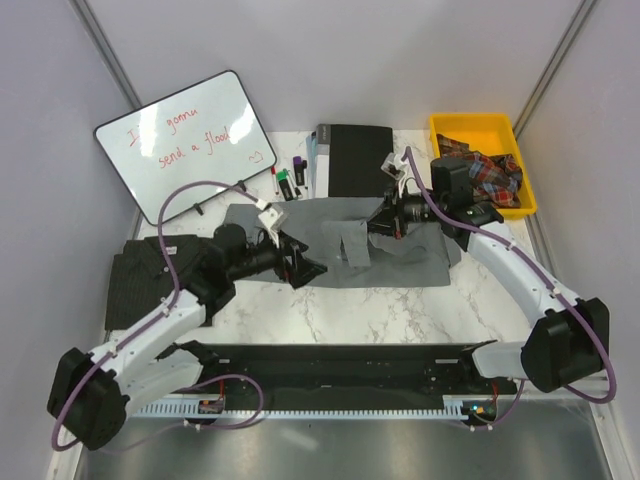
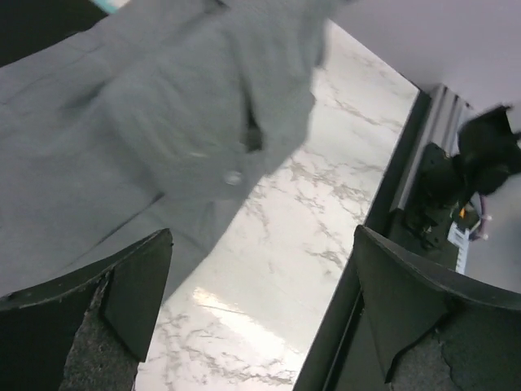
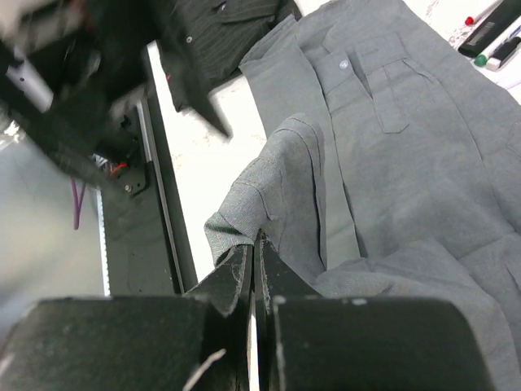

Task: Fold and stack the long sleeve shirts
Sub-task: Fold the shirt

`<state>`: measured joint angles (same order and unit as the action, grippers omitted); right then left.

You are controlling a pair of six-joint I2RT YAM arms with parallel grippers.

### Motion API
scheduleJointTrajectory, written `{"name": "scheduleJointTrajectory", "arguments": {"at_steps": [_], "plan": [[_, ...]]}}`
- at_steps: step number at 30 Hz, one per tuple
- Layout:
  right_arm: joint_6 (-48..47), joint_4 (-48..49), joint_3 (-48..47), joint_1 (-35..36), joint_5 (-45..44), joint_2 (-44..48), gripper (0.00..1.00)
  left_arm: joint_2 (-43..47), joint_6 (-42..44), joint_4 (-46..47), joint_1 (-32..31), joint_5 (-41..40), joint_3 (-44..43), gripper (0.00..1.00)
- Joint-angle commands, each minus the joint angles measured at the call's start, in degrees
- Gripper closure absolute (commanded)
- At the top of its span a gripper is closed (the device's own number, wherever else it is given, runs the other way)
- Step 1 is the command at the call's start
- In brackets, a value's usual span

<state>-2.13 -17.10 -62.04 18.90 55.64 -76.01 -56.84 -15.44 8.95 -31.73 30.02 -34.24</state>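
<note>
The mid-grey long sleeve shirt [image 1: 400,255] lies spread across the middle of the marble table. In the right wrist view its pocket and button placket face up [image 3: 383,130]. My right gripper [image 1: 376,226] is shut on a raised fold of this shirt's cloth [image 3: 257,241] and holds it above the rest. My left gripper [image 1: 306,268] hovers by the shirt's front edge, open and empty [image 2: 264,285], with grey cloth [image 2: 146,122] beyond its fingers. The dark striped shirt [image 1: 135,275] lies flat at the table's left, and shows again in the right wrist view [image 3: 220,24].
A whiteboard [image 1: 185,140] leans at the back left, with markers [image 1: 285,182] beside it. A black book [image 1: 352,158] lies behind the grey shirt. A yellow bin [image 1: 445,128] at the back right holds plaid cloth. A black rail [image 1: 330,362] runs along the near edge.
</note>
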Motion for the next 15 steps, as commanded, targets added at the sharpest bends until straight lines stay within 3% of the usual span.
{"name": "scheduleJointTrajectory", "arguments": {"at_steps": [1, 3, 5, 6, 9, 14, 15], "plan": [[6.95, 3.30, -3.44, 0.00, -0.09, -0.80, 1.00, 9.19, 15.62, 12.85, -18.63, -15.46, 7.69, 0.02], [10.11, 4.27, -3.09, -0.09, 0.70, -2.64, 1.00, 8.07, 38.85, 23.60, -24.68, -28.45, 13.65, 0.02], [15.56, 7.15, -2.30, -0.26, 1.22, -3.62, 1.00, 1.34, 50.72, 31.18, -27.06, -31.67, 17.78, 0.01], [17.49, 8.74, -0.90, -0.35, 1.84, -3.97, 1.00, -1.75, 57.21, 41.05, -27.16, -36.04, 18.24, 0.01], [26.81, 15.59, 1.74, -1.23, 3.59, -4.85, 1.00, -12.93, 67.69, 54.71, -27.34, -39.15, 16.84, 0.01], [36.82, 22.01, 1.84, -3.51, 4.83, -7.57, 1.00, -21.37, 76.85, 63.71, -28.74, -37.23, 14.99, 0.01], [38.67, 23.50, 2.01, -3.86, 5.27, -8.01, 1.00, -26.17, 78.97, 71.57, -28.92, -36.97, 15.08, 0.01]]}}
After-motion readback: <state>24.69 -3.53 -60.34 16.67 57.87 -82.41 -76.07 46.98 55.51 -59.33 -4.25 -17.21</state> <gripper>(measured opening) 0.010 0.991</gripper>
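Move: Ahead and to the right of the open left hand, about 4 cm forward and 9 cm over, hangs the loose cuff end of the shirt's sleeve, a couple of centimetres lower. The right gripper pinching that sleeve is some 7 cm ahead, 14 cm right and 2 cm up from the left hand; the shirt body's middle lies about 8 cm ahead, 7 cm right and 17 cm below. From the right hand the cuff is about 5 cm left, 3 cm back and 4 cm lower. Swinging back some 7 cm and to the right, then forward again by as much while sinking, the left hand ends about 5 cm right and 5 cm lower, close to the hanging cuff. Its fingers stay wide open, aimed right and forward, as the wrist rolls some 70 degrees clockwise seen from behind the hand. The right hand keeps its pinch on the sleeve, easing forward a little and rolling about 20 degrees. ##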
